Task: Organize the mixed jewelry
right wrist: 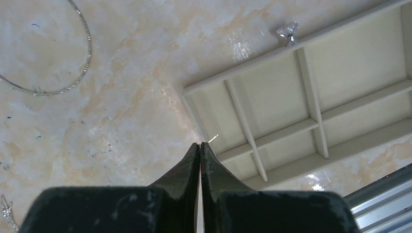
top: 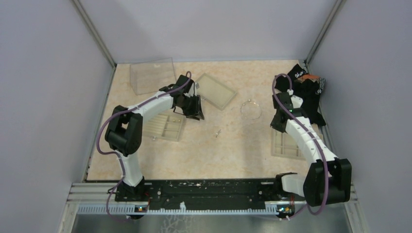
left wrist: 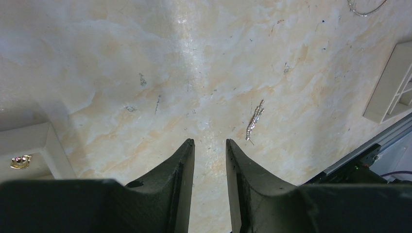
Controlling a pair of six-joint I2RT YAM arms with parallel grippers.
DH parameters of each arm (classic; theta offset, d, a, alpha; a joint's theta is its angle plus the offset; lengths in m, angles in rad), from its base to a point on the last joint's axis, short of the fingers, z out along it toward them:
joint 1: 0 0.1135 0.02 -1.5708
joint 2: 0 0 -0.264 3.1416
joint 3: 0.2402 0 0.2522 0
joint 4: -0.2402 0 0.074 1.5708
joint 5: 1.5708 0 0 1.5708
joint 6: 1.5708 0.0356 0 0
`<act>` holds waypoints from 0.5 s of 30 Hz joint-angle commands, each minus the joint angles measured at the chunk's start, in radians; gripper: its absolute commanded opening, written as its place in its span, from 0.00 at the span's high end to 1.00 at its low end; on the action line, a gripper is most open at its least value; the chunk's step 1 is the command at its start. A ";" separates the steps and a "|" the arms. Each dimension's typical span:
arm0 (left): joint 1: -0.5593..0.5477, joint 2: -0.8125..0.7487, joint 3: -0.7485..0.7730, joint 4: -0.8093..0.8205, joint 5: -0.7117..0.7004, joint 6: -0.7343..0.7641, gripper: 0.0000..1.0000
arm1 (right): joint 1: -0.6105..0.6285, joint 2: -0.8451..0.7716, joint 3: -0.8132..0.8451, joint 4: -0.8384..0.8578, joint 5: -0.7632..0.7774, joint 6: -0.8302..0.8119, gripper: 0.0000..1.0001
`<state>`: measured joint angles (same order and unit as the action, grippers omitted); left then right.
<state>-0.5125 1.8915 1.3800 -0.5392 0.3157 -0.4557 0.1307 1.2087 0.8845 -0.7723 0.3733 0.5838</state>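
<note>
A thin silvery loop (top: 250,109) lies on the table between the arms; it also shows in the right wrist view (right wrist: 85,58) and at the top edge of the left wrist view (left wrist: 367,10). A small silvery bar-shaped piece (top: 218,132) lies mid-table, just ahead and right of my left gripper (left wrist: 210,141), which is open and empty above bare table. A tiny gold piece (left wrist: 20,161) sits in the left tray (left wrist: 41,138). My right gripper (right wrist: 200,144) is shut over the far-left corner of the right tray (right wrist: 296,56). A thin pale sliver (right wrist: 214,139) shows just past its tips. A crystal stud (right wrist: 288,31) rests at that tray's far rim.
The beige left tray (top: 165,127) and right tray (top: 286,144) lie near each arm. A clear box (top: 151,75) is at the back left, and a shallow beige tray is at the back middle. A black cloth heap (top: 308,87) sits in the back right corner. Walls enclose three sides.
</note>
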 commanded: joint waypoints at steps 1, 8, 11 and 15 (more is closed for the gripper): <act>0.003 0.018 0.041 -0.009 0.008 0.006 0.63 | -0.035 0.020 -0.034 0.069 0.021 -0.027 1.00; 0.002 0.028 0.053 -0.016 0.008 0.003 0.63 | -0.081 0.067 -0.084 0.120 0.000 -0.060 1.00; 0.002 0.034 0.061 -0.018 0.007 0.000 0.63 | -0.085 0.082 -0.084 0.123 -0.009 -0.060 0.82; 0.002 0.031 0.071 -0.021 0.001 0.000 0.61 | -0.085 0.063 -0.055 0.124 -0.034 -0.077 0.69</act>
<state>-0.5125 1.9125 1.4136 -0.5510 0.3153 -0.4557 0.0551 1.2953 0.7982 -0.6880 0.3573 0.5308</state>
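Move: The right hand, fingers shut on a small chain bracelet, is above the far left corner of the right-hand tray. The tray's small far-left compartment is its goal, about 2 cm back, 3 cm to the right and 8 cm below. The tray's clear knob stands about 3 cm ahead and 9 cm to the right of the hand; the big beaded loop lies some 11 cm ahead and 10 cm left. From the idle left hand the compartment is about 39 cm right and 10 cm back. The right hand sinks about 4 cm towards the far-left compartment of the tray, drifting some 2 cm to the right and a little back at first while the fingers tip about 5 degrees nearer to straight down. As the descent eases off over the compartment, the shut fingers open to roughly a quarter of their range and let go of the small chain bracelet. ##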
